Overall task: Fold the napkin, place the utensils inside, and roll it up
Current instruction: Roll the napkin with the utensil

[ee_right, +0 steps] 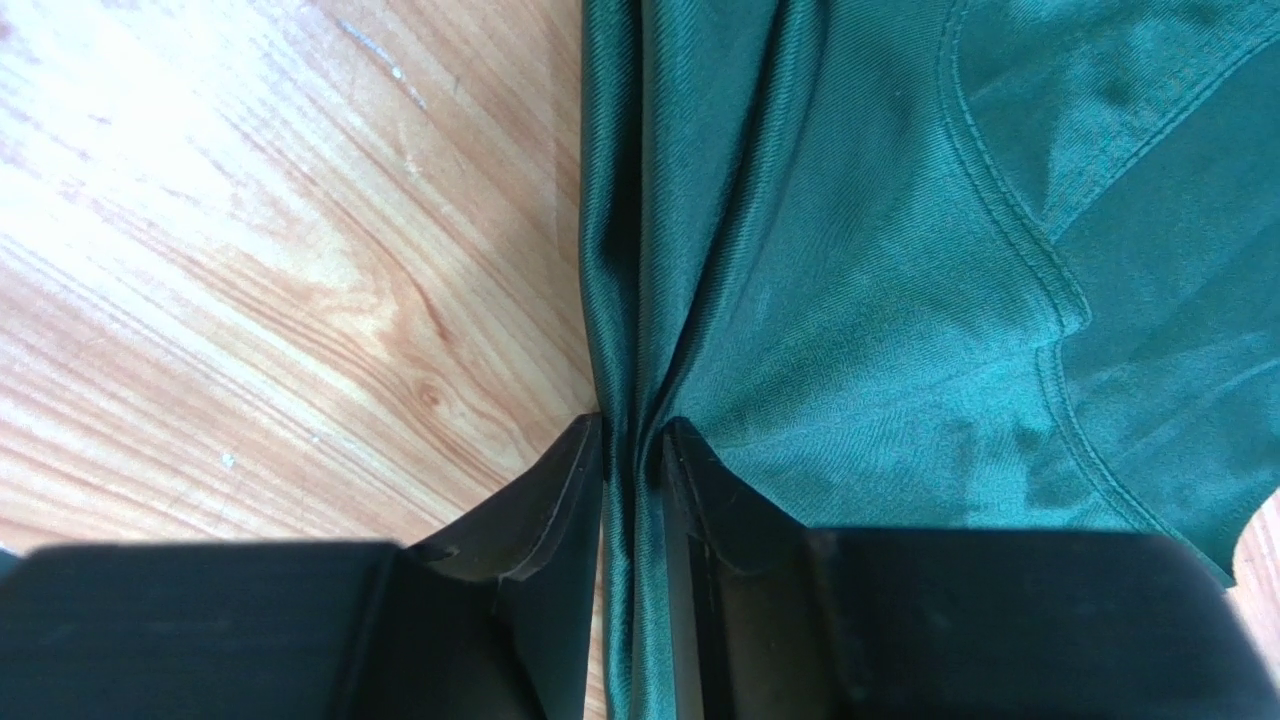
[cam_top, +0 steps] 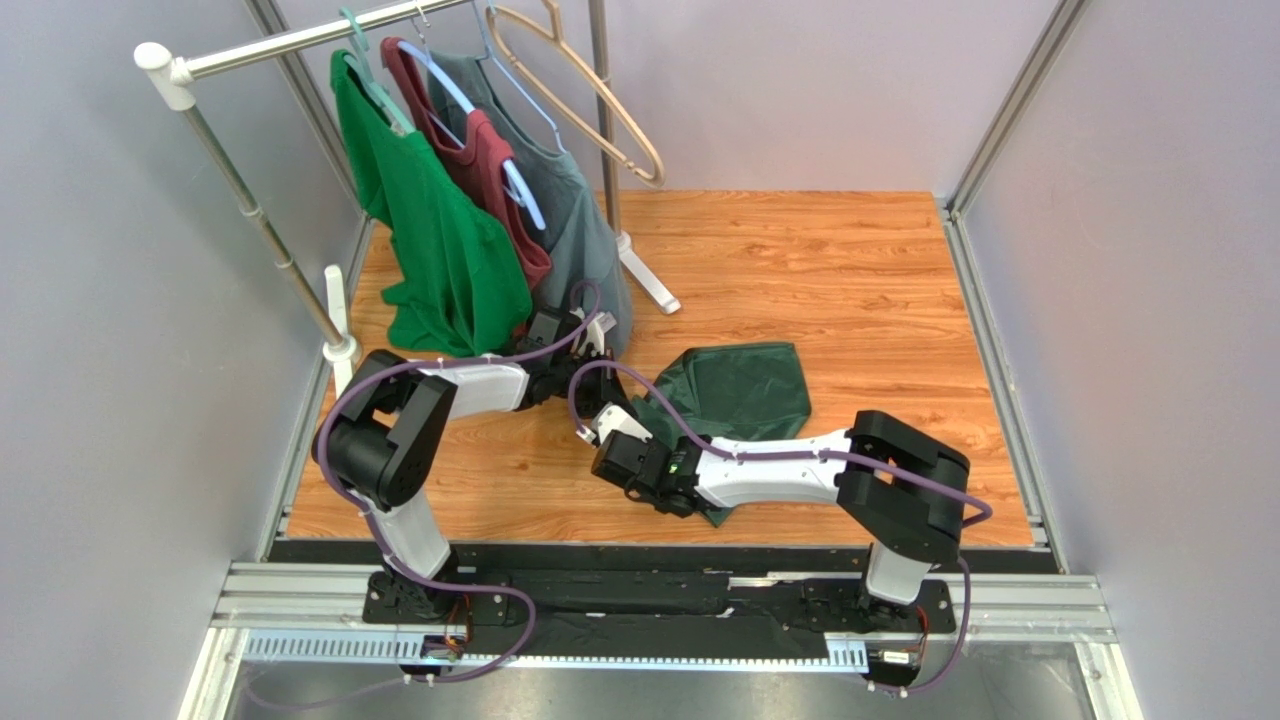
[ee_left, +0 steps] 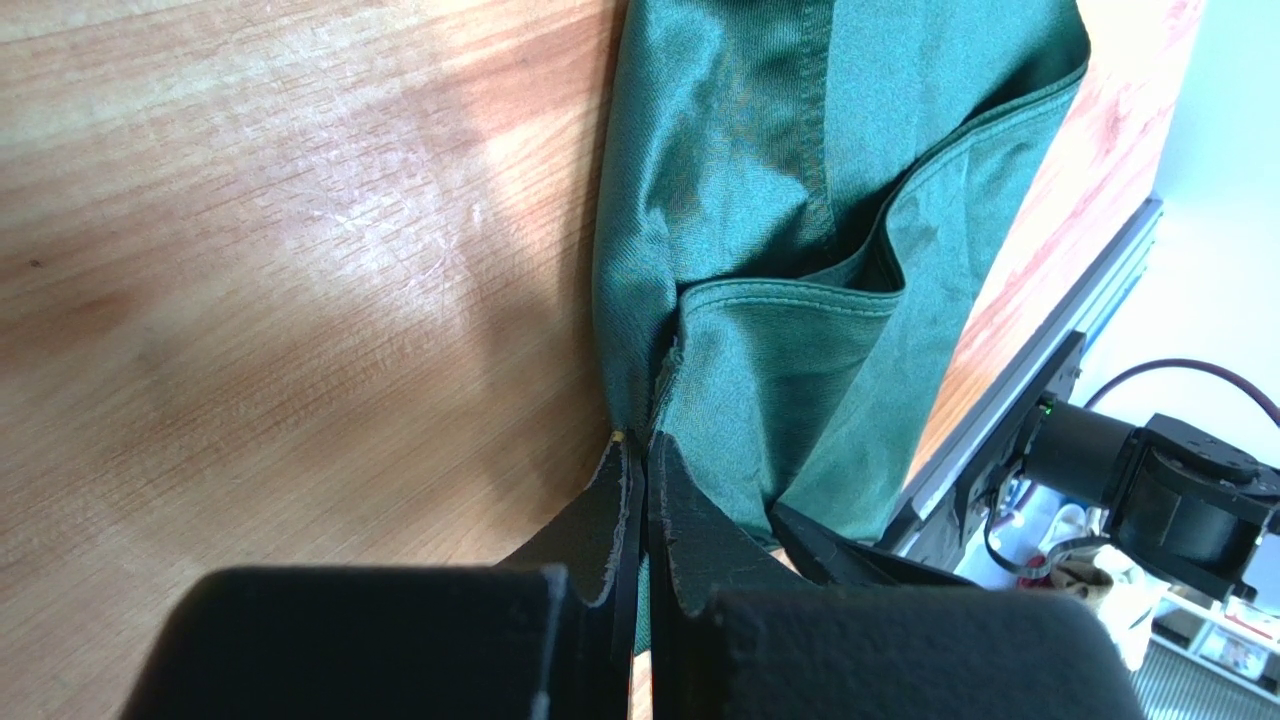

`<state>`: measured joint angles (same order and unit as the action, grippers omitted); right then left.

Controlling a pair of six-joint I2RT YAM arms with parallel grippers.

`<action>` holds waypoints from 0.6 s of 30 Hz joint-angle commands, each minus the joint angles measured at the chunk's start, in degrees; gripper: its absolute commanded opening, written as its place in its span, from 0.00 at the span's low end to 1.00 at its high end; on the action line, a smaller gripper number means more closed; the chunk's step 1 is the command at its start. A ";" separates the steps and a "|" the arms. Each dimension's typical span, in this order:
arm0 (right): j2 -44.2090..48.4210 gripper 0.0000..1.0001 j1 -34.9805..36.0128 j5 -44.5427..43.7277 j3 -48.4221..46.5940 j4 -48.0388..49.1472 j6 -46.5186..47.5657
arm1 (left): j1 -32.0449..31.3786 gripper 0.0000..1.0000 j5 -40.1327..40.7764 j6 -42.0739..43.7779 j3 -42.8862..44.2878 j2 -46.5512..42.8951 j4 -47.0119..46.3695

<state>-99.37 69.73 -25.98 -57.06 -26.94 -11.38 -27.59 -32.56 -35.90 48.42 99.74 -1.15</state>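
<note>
The dark green napkin (cam_top: 739,393) lies bunched on the wooden table (cam_top: 842,285) in front of the arms. My left gripper (cam_top: 601,383) is at the napkin's left corner. In the left wrist view it (ee_left: 646,444) is shut on a hemmed edge of the napkin (ee_left: 781,270). Just in front of it, my right gripper (cam_top: 616,432) is closing on a gathered pleat, seen in the right wrist view (ee_right: 634,435), with the napkin (ee_right: 902,300) spreading away to the right. The utensils are out of view.
A clothes rack (cam_top: 271,240) stands at the back left with a bright green shirt (cam_top: 436,240), a maroon one (cam_top: 489,165), a grey-green one (cam_top: 579,225) and a bare wooden hanger (cam_top: 586,83). Its white foot (cam_top: 649,281) rests on the table. Grey walls close both sides.
</note>
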 commanded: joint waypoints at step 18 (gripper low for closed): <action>7.44 0.00 -9.70 28.68 5.73 6.63 0.12 | 1.75 0.55 3.19 -0.75 -9.92 -13.60 -9.31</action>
<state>-94.72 62.61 -10.98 -53.04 -23.27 -11.55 -26.13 -31.24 -37.41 40.99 90.67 -5.41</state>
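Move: The napkin's far-left edge is already pinched in the left fingers; the napkin's middle lies some 14 cm to this hand's right, level fore and aft. The clothes rack's foot stands about 18 cm ahead and 3 cm right of it. The right fingers, slightly open, already straddle the napkin's near-left edge; from that hand the middle is roughly 7 cm ahead and 6 cm right, the left corner about 5 cm ahead and 8 cm left. The napkin's near-left edge gets pinched as the right fingers shut fully on it, nearly in place; that hand then pivots on its grip by about 15 degrees, fingers pointing more steeply down and a bit more leftward. Meanwhile the left fingers open about halfway, let go of the far-left edge and draw up and left, away from the cloth, roughly 3 cm. ##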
